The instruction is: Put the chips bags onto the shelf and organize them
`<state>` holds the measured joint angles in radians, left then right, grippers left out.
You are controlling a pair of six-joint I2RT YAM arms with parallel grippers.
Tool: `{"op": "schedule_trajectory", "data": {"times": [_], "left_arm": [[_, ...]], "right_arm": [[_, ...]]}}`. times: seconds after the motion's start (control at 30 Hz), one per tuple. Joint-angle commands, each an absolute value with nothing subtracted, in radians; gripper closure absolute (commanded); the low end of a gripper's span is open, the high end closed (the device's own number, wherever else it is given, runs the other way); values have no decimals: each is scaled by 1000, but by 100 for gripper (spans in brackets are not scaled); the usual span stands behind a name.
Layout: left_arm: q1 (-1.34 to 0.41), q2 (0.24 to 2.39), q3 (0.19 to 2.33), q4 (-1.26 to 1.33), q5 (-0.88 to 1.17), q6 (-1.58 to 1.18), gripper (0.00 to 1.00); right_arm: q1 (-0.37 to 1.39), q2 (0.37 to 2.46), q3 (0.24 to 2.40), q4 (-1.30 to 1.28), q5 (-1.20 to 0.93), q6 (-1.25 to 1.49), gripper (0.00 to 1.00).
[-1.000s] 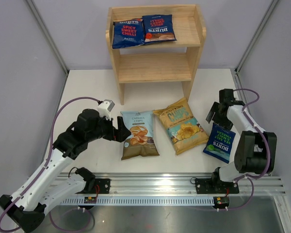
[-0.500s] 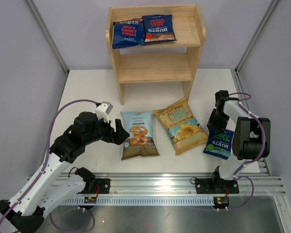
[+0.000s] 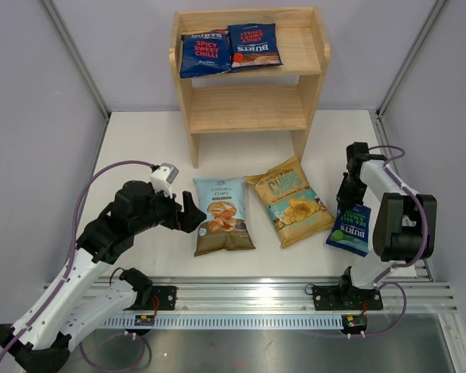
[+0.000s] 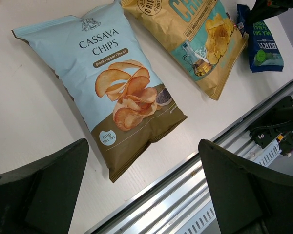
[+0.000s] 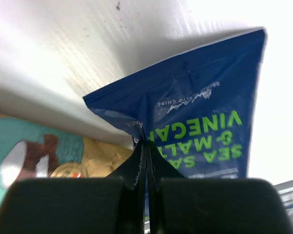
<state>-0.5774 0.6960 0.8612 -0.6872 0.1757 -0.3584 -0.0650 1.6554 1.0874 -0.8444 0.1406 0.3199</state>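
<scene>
The wooden shelf (image 3: 248,109) stands at the back, with two red-lettered dark blue chips bags (image 3: 205,53) (image 3: 254,45) on its top tier. On the table lie a pale-blue Cassava bag (image 3: 222,216) (image 4: 117,92) and a yellow and teal bag (image 3: 293,202) (image 4: 195,34). My right gripper (image 3: 346,203) (image 5: 146,146) is shut on the top corner of the green-lettered dark blue bag (image 3: 351,229) (image 5: 205,112), pinching its edge between the fingers. Just left of the Cassava bag, my left gripper (image 3: 193,214) (image 4: 142,146) is open and holds nothing.
An aluminium rail (image 3: 279,291) (image 4: 195,195) runs along the near table edge, close to the bags' lower ends. Grey enclosure walls stand on both sides. The shelf's lower tier shows bare wood.
My right gripper came down onto the green-lettered bag's upper edge and shut on it, pulling the bag a little. The left arm stayed in place, still open.
</scene>
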Motion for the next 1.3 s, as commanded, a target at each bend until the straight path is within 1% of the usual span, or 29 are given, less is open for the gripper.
{"op": "schedule_trajectory", "data": {"times": [0.0, 0.2, 0.43, 0.5, 0.53, 0.57, 0.6, 0.63, 0.67, 0.7, 0.73, 0.77, 0.8, 0.87, 0.9, 0.93, 1.03, 1.17, 1.2, 1.27], "left_arm": [[-581, 698, 857, -655, 187, -344, 1], [-581, 710, 862, -638, 202, -360, 1], [-594, 730, 844, -516, 232, -426, 1], [-642, 770, 844, -454, 194, -455, 1], [-669, 790, 848, -434, 169, -460, 1], [-701, 829, 857, -416, 96, -463, 1], [-771, 851, 859, -361, 60, -459, 1], [-803, 868, 853, -319, 31, -450, 1], [-830, 883, 842, -267, 5, -428, 1], [-871, 903, 798, -136, 5, -416, 1], [-886, 908, 775, -67, 5, -407, 1], [-900, 914, 749, -7, -23, -399, 1], [-929, 914, 726, 127, -26, -367, 1], [-966, 911, 670, 230, -70, -303, 1], [-997, 911, 666, 288, -83, -278, 1], [-1015, 914, 646, 326, -97, -250, 1], [-1066, 951, 588, 503, -127, -135, 1], [-1124, 1000, 502, 696, -207, -16, 1], [-1140, 1015, 488, 783, -222, 32, 1], [-1149, 1052, 479, 836, -259, 64, 1]], "right_arm": [[-57, 1531, 1091, -847, 161, 314, 100], [-57, 1360, 1086, -810, 176, 345, 100], [-57, 1149, 1117, -784, 178, 406, 100], [-57, 1068, 1115, -763, 155, 432, 100], [-55, 1040, 1111, -730, 111, 466, 100], [-55, 990, 1106, -712, 85, 486, 100], [-57, 968, 1094, -692, 52, 504, 100], [-57, 953, 1089, -649, -33, 547, 100], [-57, 931, 1086, -629, -72, 569, 100], [-57, 925, 1085, -612, -107, 592, 100], [-57, 920, 1081, -576, -186, 647, 100], [-57, 917, 1078, -556, -219, 678, 100], [-57, 907, 1065, -536, -254, 710, 100], [-57, 890, 1039, -442, -351, 826, 100], [-57, 885, 985, -389, -388, 880, 100], [-57, 887, 962, -280, -464, 987, 100], [-45, 913, 950, -201, -521, 1110, 100], [-25, 881, 927, -138, -477, 1221, 100], [-18, 862, 913, -126, -469, 1245, 100], [-9, 845, 894, -77, -465, 1327, 100]]}}
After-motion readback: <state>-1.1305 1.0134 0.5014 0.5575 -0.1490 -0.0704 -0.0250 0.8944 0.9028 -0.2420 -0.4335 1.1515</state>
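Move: The blue Sea Salt bag is already pinched by its far edge in the right hand, its middle about 7 cm back from the grip and 1 cm right. From the right hand, the open left gripper is roughly 44 cm left, 10 cm back and 18 cm higher; the yellow kettle chips lie 17 cm left and 1 cm ahead. From the left hand, the blue bag is some 45 cm right, 3 cm ahead and 21 cm below; the cassava bag is 6 cm right and 6 cm ahead, and the kettle chips 27 cm right and 11 cm ahead. The blue bag, kept pinched in the shut right fingers, goes straight up first, then left about 13 cm while still rising, to above the kettle chips, as the wrist swings the fingers from pointing down to nearly level, forward and left. The left hand, wide open, sets off later, sweeping about 16 cm right past the cassava bag towards the blue bag and tipping up to about level. ##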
